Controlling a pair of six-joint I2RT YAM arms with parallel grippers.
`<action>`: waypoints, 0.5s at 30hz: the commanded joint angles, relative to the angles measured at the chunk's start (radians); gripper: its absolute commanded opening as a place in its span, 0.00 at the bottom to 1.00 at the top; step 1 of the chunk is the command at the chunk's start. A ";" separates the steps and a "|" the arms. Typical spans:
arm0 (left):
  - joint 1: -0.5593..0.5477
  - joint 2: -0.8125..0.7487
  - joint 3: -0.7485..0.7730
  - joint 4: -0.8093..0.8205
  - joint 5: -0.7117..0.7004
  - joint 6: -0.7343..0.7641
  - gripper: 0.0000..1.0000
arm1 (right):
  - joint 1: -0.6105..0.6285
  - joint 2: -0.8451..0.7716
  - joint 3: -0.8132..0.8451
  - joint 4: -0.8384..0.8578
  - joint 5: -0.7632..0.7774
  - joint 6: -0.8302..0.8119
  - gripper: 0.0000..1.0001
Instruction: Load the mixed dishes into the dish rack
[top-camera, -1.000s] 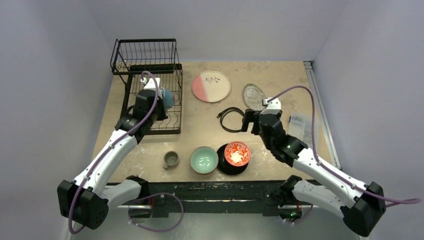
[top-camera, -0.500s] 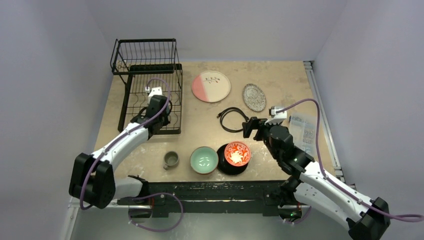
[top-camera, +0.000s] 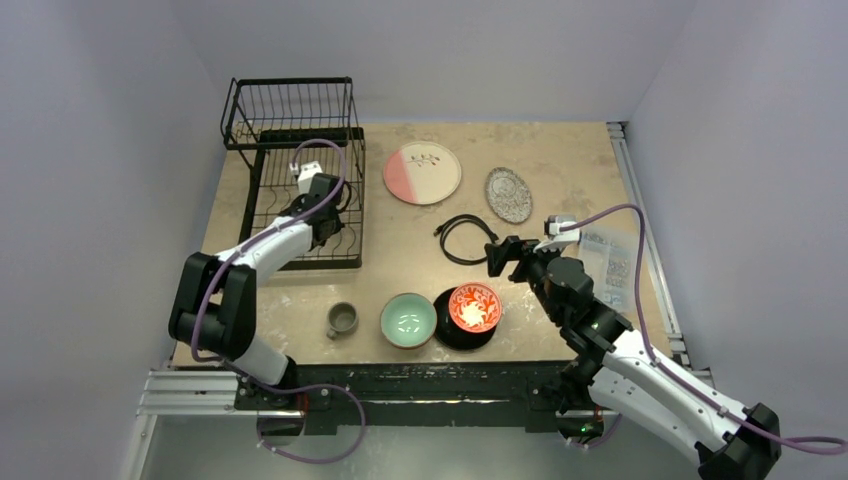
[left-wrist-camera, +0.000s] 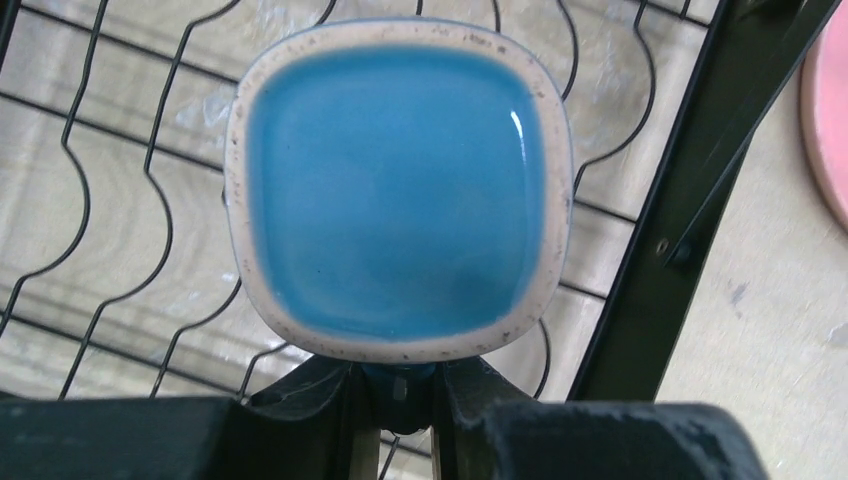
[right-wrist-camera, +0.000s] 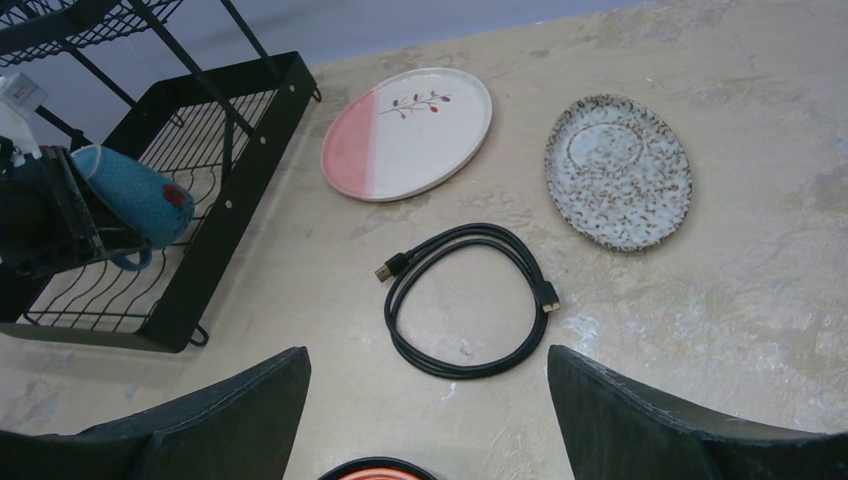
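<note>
My left gripper (top-camera: 326, 214) (left-wrist-camera: 400, 378) is shut on the blue handle of the blue mug (left-wrist-camera: 400, 190), low over the lower slotted tray of the black wire dish rack (top-camera: 290, 110) (left-wrist-camera: 680, 200). The mug (right-wrist-camera: 135, 205) lies tilted on its side. The right gripper (top-camera: 503, 256) (right-wrist-camera: 428, 360) hangs open and empty above the table, just beyond the red-patterned bowl (top-camera: 474, 306) that sits on the black plate (top-camera: 458, 338). To their left stand the mint-green bowl (top-camera: 408, 319) and the small grey cup (top-camera: 342, 319). The pink-and-white plate (top-camera: 422, 172) (right-wrist-camera: 407, 133) and the speckled grey plate (top-camera: 508, 194) (right-wrist-camera: 618, 170) lie farther back.
A black coiled cable (top-camera: 466, 238) (right-wrist-camera: 465, 300) lies on the table directly ahead of the right gripper. A clear plastic parts box (top-camera: 606, 258) sits by the table's right edge. The rack's raised basket (top-camera: 292, 102) stands at the far left.
The left arm has carried the mug down and back over the rack's lower tray, still gripped. The right gripper has barely moved, staying open.
</note>
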 joint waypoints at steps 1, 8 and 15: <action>0.016 0.053 0.113 0.104 -0.047 -0.025 0.00 | 0.001 -0.018 -0.008 0.056 0.014 -0.018 0.89; 0.033 0.169 0.228 0.039 -0.007 -0.035 0.00 | 0.000 -0.013 -0.015 0.067 0.021 -0.021 0.89; 0.036 0.189 0.236 0.035 0.058 0.012 0.14 | 0.000 -0.007 -0.017 0.075 0.019 -0.024 0.88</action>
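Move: The left hand already holds the blue mug by its handle. The clear wire floor towards the rack's far right lies about 9 cm ahead, 1 cm to the right and some 5 cm below. The middle of the rack's right rail is about 3 cm ahead, 7 cm right and 5 cm below; the pink-and-white plate is roughly 10 cm ahead, 21 cm right and 8 cm below. From the idle right hand, that wire floor lies around 20 cm ahead, 40 cm left and 17 cm lower. Still pinching the blue mug by its handle, the left hand carries it about 5 cm forward over the rack's wire floor, alongside the right rail and deeper towards the upper shelf. The advance is quick, then eases off as the hand settles about 1 cm lower. Wrist angle and grip stay as they are. ##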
